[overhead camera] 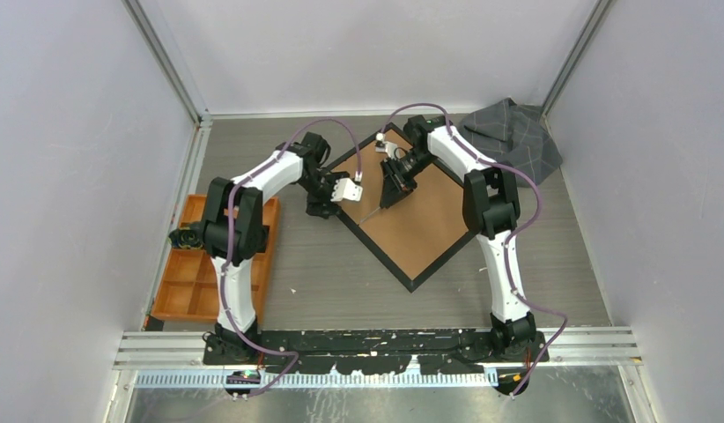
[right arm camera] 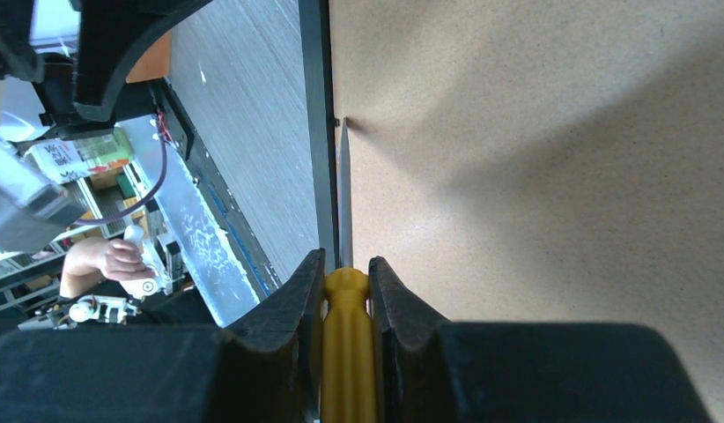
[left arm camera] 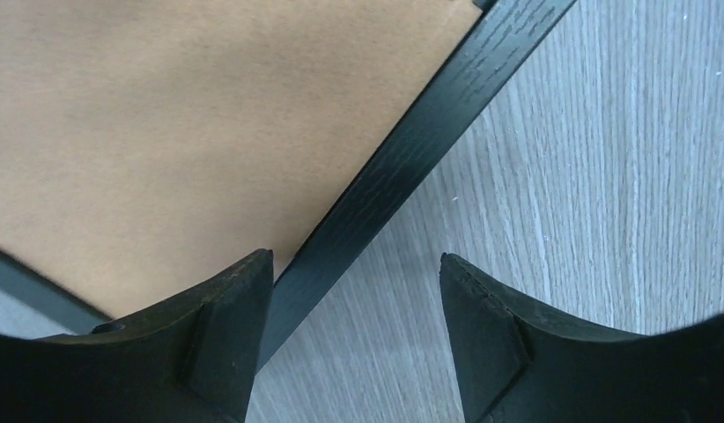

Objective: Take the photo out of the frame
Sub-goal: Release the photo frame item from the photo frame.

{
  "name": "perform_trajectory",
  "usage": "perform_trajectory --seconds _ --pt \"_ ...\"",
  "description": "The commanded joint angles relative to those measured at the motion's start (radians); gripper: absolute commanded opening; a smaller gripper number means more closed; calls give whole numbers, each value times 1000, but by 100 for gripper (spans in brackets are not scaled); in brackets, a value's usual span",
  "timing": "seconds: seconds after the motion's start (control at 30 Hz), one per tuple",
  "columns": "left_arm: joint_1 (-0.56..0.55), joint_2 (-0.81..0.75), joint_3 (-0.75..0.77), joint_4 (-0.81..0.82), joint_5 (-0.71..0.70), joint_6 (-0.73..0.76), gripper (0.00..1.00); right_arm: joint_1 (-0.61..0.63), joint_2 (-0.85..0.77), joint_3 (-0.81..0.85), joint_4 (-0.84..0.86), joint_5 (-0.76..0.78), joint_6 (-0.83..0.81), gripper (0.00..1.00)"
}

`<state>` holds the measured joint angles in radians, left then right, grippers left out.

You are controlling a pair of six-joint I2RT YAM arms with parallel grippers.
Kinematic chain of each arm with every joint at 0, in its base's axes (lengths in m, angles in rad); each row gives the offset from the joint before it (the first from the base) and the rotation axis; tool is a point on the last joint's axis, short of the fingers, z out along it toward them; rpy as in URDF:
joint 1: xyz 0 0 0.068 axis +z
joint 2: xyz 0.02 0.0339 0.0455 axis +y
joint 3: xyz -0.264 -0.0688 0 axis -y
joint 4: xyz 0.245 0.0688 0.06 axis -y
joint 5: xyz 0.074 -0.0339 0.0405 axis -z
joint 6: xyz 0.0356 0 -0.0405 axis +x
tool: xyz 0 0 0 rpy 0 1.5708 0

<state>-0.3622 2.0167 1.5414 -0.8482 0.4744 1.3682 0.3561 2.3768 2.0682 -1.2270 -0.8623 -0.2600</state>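
The frame [overhead camera: 411, 284] lies face down on the table as a diamond, its brown back board [overhead camera: 424, 225] up inside the thin black border. The photo is hidden under that board. My right gripper [overhead camera: 392, 196] is shut on a yellow-handled screwdriver [right arm camera: 345, 352]. Its metal blade [right arm camera: 345, 194] lies along the board's edge and points at a small tab by the black border [right arm camera: 314, 132]. My left gripper [overhead camera: 321, 210] is open at the frame's left side. In the left wrist view, one finger is over the board [left arm camera: 182, 123] and the other over the table, with the border [left arm camera: 411, 150] running between them.
An orange compartment tray [overhead camera: 195, 273] sits at the table's left edge beside the left arm. A crumpled grey cloth [overhead camera: 513, 137] lies at the back right, just behind the right arm. Walls close in the table on the left, back and right.
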Motion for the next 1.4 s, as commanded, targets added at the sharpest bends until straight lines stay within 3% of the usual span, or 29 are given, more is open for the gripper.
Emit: perform_trajectory --seconds 0.0,0.27,0.57,0.93,1.37 --pt "24 35 37 -63 40 72 70 0 19 37 -59 51 -35 1" --pt "31 76 50 -75 37 101 61 2 31 60 -99 15 -47 1" --pt "31 86 49 -122 76 130 49 3 56 58 9 7 45 1" --pt "31 48 -35 -149 123 161 45 3 85 102 -37 5 28 1" --pt "31 31 -76 -114 133 92 44 12 100 156 -209 29 -123 1"
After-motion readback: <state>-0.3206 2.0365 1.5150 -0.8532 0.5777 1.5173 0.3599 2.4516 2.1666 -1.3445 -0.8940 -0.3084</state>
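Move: The dark pin at the inner edge of the frame's near-left bar lies about 7 cm left, 4 cm back and 6 cm below the right hand, which holds the screwdriver with its tip at the pin. The backing board's middle is some 3 cm right of this hand, level fore-and-aft and 7 cm down. From the left hand, the same bar is about 1 cm right, neither ahead nor back, 2 cm below; the pin is some 6 cm back and 7 cm right, and the frame's left corner 8 cm ahead, 2 cm left. At the pin, the right hand keeps the screwdriver tip in place, working the handle back, forward and back again by about half a centimetre and tipping it some 5 degrees. Meanwhile the left hand sinks about 1 cm onto the near-left bar, eases forward and then back by roughly 1 cm, turns slightly clockwise and closes its fingers partway astride the bar, one fingertip coming against its inner edge. ##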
